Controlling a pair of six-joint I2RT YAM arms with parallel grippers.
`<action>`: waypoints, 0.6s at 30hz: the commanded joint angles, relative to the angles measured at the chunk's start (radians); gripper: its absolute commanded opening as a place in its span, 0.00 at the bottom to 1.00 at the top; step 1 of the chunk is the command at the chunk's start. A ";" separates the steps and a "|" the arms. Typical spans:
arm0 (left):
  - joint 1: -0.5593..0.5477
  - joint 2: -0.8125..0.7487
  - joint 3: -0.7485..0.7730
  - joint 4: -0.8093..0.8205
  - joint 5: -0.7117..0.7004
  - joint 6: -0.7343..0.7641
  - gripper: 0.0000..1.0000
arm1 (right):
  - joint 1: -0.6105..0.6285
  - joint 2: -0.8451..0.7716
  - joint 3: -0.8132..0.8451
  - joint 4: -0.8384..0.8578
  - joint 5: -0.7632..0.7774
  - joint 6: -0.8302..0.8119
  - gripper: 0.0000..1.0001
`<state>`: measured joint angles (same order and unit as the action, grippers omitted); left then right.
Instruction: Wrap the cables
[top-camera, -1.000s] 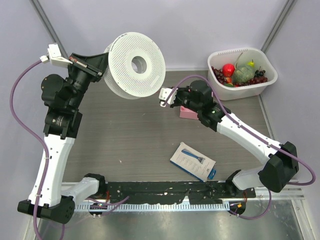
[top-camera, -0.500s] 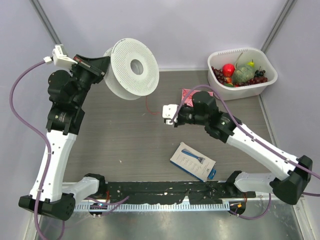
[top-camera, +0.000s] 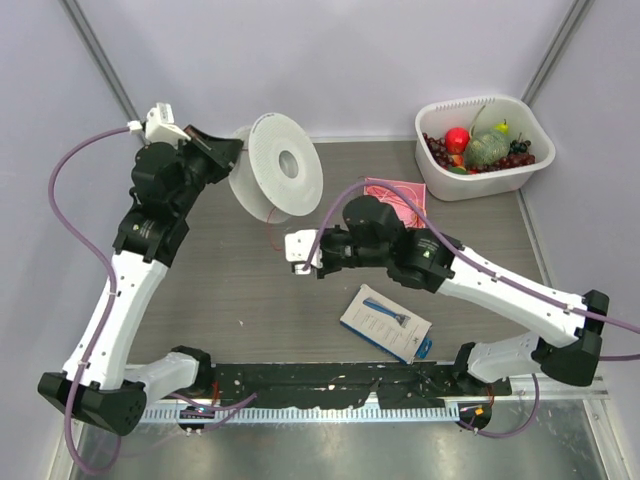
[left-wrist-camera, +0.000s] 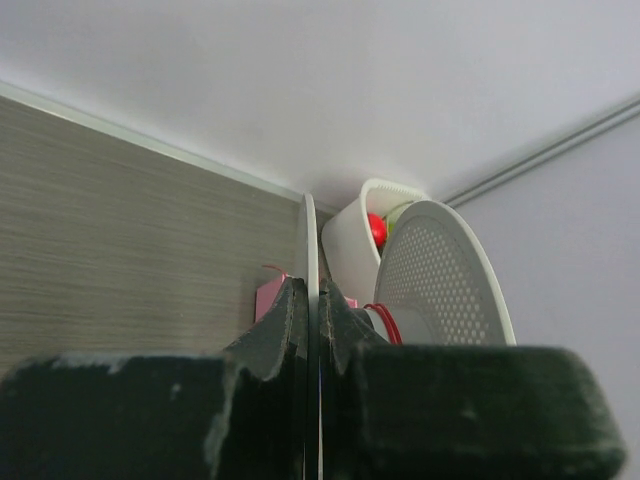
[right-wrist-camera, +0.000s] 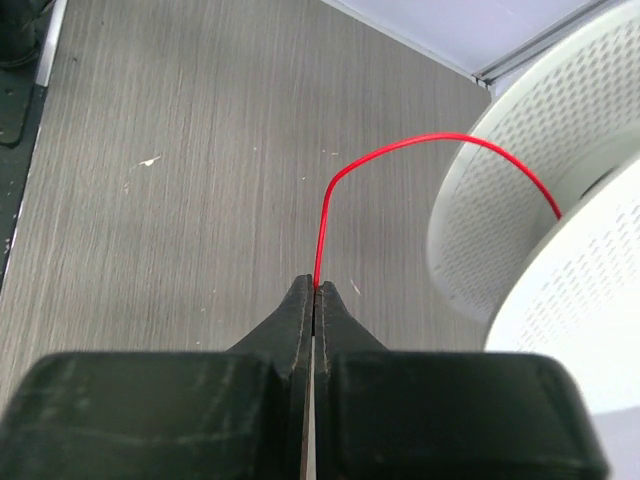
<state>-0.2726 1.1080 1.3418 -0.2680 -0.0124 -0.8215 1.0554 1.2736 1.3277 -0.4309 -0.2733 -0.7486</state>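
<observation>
A white perforated spool (top-camera: 285, 180) is held up at the back left. My left gripper (top-camera: 232, 155) is shut on the edge of one flange; in the left wrist view the jaws (left-wrist-camera: 312, 290) pinch that thin white rim, with the other flange (left-wrist-camera: 445, 270) to the right. A few turns of the thin red wire (left-wrist-camera: 385, 322) lie on the hub. My right gripper (top-camera: 292, 255) is in front of the spool. It is shut (right-wrist-camera: 315, 290) on the red wire (right-wrist-camera: 400, 148), which rises from the fingertips and arcs right to the spool (right-wrist-camera: 530, 230). The wire (top-camera: 272, 230) shows faintly from above.
A pink card (top-camera: 388, 200) with red wire strands lies behind the right arm. A white basket (top-camera: 432, 125) of fruit stands at the back right. A blue-and-white packet (top-camera: 385, 322) lies at the front centre. A black rail (top-camera: 330, 385) runs along the near edge.
The left arm has swung the spool right and turned it more edge-on. The right gripper has moved left and nearer, away from the pink card, drawing the wire out.
</observation>
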 joint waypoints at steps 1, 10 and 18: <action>-0.053 -0.017 -0.016 0.056 -0.066 0.047 0.00 | 0.061 0.061 0.126 -0.035 0.141 0.029 0.01; -0.126 -0.043 -0.122 0.026 -0.118 0.128 0.00 | 0.118 0.167 0.338 -0.032 0.394 -0.050 0.01; -0.178 -0.068 -0.159 0.030 -0.127 0.223 0.00 | 0.118 0.207 0.390 0.026 0.493 -0.118 0.01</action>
<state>-0.4232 1.1015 1.1774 -0.3313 -0.1173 -0.6525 1.1721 1.4708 1.6810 -0.4702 0.1337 -0.8131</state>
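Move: Just to the left hand's right, the spool it grips by one flange has its middle about 7 cm off, nearly level in height; the pink box lies some 14 cm ahead, 38 cm right and 40 cm below. From the right hand, pinching the red cable, the spool is roughly 14 cm ahead, 6 cm left and 8 cm higher, the box 30 cm ahead and 24 cm right, the blue-tool card 4 cm back and 19 cm right, both about 30 cm lower. Carrying the pinched cable around the spool, the right hand first goes left about 3 cm, then climbs some 8 cm while reaching forward towards the spool, its wrist swinging clockwise. Meanwhile the left hand, still clamping the flange, lowers the spool about 10 cm and slightly right, rolling its left side up some 15 degrees. ##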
